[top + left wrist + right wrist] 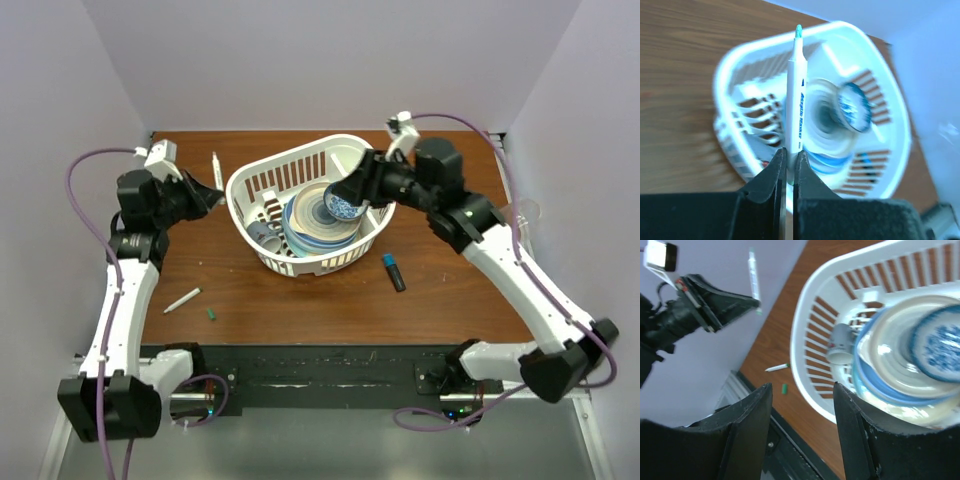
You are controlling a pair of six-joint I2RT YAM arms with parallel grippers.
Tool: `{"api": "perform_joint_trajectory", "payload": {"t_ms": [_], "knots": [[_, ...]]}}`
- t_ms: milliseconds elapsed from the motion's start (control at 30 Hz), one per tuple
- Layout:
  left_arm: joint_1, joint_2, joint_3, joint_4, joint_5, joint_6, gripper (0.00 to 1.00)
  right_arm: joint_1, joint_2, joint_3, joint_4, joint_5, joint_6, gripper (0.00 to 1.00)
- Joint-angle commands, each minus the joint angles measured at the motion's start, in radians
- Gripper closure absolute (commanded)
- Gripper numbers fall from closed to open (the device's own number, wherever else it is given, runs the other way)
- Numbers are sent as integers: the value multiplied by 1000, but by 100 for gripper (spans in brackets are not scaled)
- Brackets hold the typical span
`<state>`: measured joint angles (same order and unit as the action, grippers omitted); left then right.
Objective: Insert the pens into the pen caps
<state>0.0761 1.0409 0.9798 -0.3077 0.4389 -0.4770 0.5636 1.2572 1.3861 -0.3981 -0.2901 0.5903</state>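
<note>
My left gripper (789, 157) is shut on the lower end of a white pen (797, 95) with a teal tip, holding it upright. From above, this gripper (210, 195) and its pen (216, 170) hover left of the white basket (240, 190). My right gripper (802, 387) is open with nothing between its fingers, and it hangs over the basket's right side (340, 190). A second white pen (182, 300) and a small green pen cap (212, 313) lie on the table at front left. A black marker with a blue end (394, 272) lies right of the basket.
The white basket (805, 335) holds stacked blue and white plates (310, 225), a blue-patterned bowl (345, 207) and a small cup (840, 347). Purple walls close in the table on three sides. A black rail (320, 365) runs along the near edge.
</note>
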Motion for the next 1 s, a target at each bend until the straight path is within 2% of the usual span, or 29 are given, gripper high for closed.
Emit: {"api": "perform_joint_trajectory", "payload": {"t_ms": [0,233,400,700,733,867,900,967], "knots": [[-51,-84,-127,206,265,-80,100,99,123,131,94,9,22,44],[-144,-139,-230,326,369,-120,100,206,235,208,134,66,23,44],[-163,-171,-293,467,428,-228,100,255,281,232,124,149,31,44],[-202,-177,-286,487,460,-244,100,282,376,280,139,160,49,47],[-202,-179,-285,486,460,-238,100,283,383,284,137,163,49,49],[-202,-176,-280,464,462,-229,100,291,374,261,172,161,46,81],[-202,-173,-276,463,466,-229,100,291,366,255,179,157,45,93],[-202,-159,-268,466,478,-239,100,292,361,235,200,123,46,99]]}}
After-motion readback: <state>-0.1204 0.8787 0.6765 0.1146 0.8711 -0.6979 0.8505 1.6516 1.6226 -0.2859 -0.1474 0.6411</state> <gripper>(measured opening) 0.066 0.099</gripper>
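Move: The left gripper holds the uncapped white pen, which stands up from its fingers. The right gripper hangs about 27 cm to its right, some 7 cm nearer the base and 9 cm higher. From the right hand the pen is about 26 cm to the left, 9 cm ahead and 4 cm lower. Counted from the left hand, the basket's middle is 23 cm right, 8 cm ahead and 20 cm below, and the grey mug 8 cm right, 1 cm back and 22 cm below. Swing the right gripper, fingers open, some 15 cm left and slightly down to the pen while the left gripper carries the pen about 12 cm right and 9 cm back to meet it, turning roughly 30 degrees clockwise. Once there, shut the right fingers on the pen's shaft between its green tip and the left fingers; keep the left grip closed. ##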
